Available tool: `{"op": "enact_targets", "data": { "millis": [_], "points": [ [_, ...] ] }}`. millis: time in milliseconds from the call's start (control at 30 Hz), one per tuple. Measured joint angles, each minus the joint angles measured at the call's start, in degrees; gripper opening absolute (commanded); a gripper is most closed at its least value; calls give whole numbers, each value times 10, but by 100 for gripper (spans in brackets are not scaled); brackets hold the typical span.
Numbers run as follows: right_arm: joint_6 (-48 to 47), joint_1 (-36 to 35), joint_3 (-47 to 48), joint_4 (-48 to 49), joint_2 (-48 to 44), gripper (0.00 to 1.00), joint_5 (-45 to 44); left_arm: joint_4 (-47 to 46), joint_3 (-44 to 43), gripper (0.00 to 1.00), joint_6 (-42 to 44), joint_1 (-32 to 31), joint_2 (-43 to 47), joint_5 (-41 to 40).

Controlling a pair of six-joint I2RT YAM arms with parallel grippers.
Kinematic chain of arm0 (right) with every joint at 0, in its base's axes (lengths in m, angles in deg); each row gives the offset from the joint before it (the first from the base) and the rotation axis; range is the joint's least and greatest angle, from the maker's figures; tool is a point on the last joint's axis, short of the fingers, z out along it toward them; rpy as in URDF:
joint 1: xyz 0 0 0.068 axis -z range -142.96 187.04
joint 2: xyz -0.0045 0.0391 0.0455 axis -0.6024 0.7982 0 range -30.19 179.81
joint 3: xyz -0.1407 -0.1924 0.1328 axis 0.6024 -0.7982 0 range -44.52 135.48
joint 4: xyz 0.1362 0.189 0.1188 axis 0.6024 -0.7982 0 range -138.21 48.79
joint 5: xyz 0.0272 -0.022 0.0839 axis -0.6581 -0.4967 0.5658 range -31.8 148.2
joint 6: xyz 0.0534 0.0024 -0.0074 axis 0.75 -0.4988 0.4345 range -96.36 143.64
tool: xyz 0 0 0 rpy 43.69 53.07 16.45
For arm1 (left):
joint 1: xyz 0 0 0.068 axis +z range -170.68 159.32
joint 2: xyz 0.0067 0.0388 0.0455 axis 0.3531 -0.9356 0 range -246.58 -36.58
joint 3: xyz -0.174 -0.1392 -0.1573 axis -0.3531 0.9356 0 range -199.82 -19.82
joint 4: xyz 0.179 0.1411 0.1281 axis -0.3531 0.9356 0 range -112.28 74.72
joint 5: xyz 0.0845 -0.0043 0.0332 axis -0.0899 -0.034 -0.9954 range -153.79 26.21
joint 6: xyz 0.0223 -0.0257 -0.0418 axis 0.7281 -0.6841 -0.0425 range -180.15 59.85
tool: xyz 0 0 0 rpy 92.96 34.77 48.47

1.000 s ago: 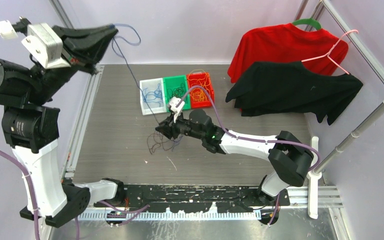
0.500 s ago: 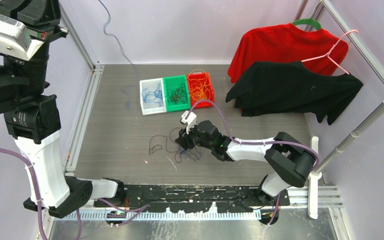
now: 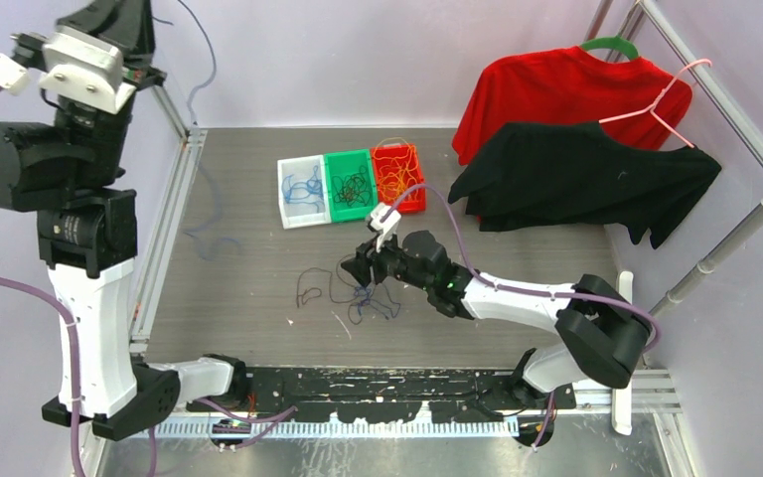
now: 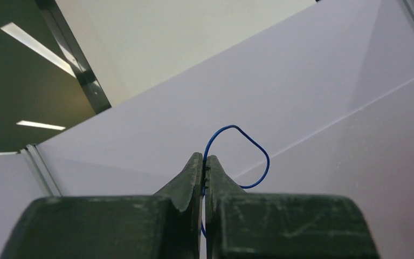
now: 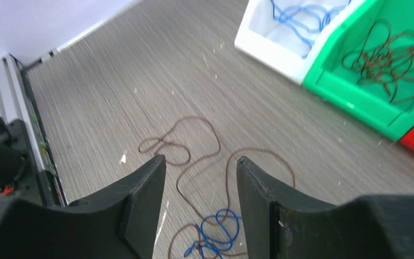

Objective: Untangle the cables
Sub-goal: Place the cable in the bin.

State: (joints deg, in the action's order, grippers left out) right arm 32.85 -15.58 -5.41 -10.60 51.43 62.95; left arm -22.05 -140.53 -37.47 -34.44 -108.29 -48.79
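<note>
High at the upper left, my left gripper (image 3: 149, 18) is shut on one blue cable (image 3: 211, 70), which hangs from it down toward the table's left side. In the left wrist view the fingertips (image 4: 204, 160) pinch that blue cable (image 4: 260, 152), which loops out beside them. My right gripper (image 3: 360, 270) stands open and empty, low over the table's middle. Under it lie a brown cable (image 5: 218, 141) in loose loops and a small blue cable knot (image 5: 218, 229), with the right gripper (image 5: 199, 160) above them. Those loose cables (image 3: 358, 296) show from above too.
Three bins stand at the back middle: white (image 3: 303, 221) with blue cables, green (image 3: 353, 214) with dark ones, red (image 3: 402, 207) with orange ones. A red shirt (image 3: 566, 94) and a black shirt (image 3: 576, 179) hang from a rack (image 3: 715, 94) at the right.
The blue cable has pulled free of the clump as my left arm rose and swung left. My right gripper opened, let the clump go on the table and shifted slightly right.
</note>
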Motion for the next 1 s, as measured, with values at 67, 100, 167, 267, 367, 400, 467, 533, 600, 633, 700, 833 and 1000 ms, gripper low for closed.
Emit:
{"op": "enact_targets", "data": {
  "millis": [67, 100, 167, 267, 367, 400, 467, 533, 600, 633, 700, 833, 1000],
  "points": [
    [0, 1, 15, -4, -9, 58, -1, 1, 40, 0, 0, 0, 15, 3],
    [0, 2, 23, -6, -13, 58, -2, 2, 60, 0, 1, 0, 22, 5],
    [0, 4, 43, -7, -17, 58, -8, 2, 96, 0, 2, 0, 31, 6],
    [5, 16, 76, -3, -9, 56, -13, 2, 139, 0, 3, 0, 33, 7],
    [16, 38, 104, 10, 15, 56, -21, 2, 170, 0, 3, 0, 25, 11],
    [18, 46, 114, 16, 28, 55, -23, 2, 176, 0, 1, 0, 20, 11],
    [24, 61, 137, 25, 58, 54, -28, 2, 179, 0, -5, 0, 2, 11],
    [34, 74, 158, 32, 90, 54, -28, -1, 178, 0, -13, 0, -17, 10],
    [43, 84, 175, 37, 119, 54, -28, -6, 178, 0, -20, 0, -41, 8],
    [45, 87, 180, 38, 129, 54, -28, -7, 178, 0, -23, 0, -52, 6],
    [45, 93, 187, 38, 145, 54, -28, -9, 177, 0, -27, 0, -73, 1],
    [45, 94, 193, 38, 161, 54, -27, -9, 176, 0, -27, 0, -114, -11],
    [45, 94, 193, 40, 163, 54, -25, -17, 167, 0, -14, 4, -154, -20]
  ]
}}
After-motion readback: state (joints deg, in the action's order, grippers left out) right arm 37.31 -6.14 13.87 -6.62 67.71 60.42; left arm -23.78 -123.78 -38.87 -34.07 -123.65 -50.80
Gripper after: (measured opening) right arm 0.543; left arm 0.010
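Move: The white bin, where the held blue cable is bound, lies about 19 cm ahead of the left hand, 4 cm to its right and roughly 72 cm below; the green bin stands 10 cm to the right of the white one, the red bin 19 cm. From the empty right hand the white bin is some 17 cm ahead, 9 cm left and 14 cm down, the green bin straight ahead at 17 cm, and the brown-and-blue tangle 5 cm back, 16 cm below. The blue cable, still pinched in the shut left fingers and hanging free, is swept forward about 22 cm and down some 20 cm towards the white bin, drifting slightly right as the wrist tips about 30 degrees downward. The right hand, empty and half open, goes forward some 12 cm towards the bins, arching up and settling a little higher, with a slight clockwise turn. ##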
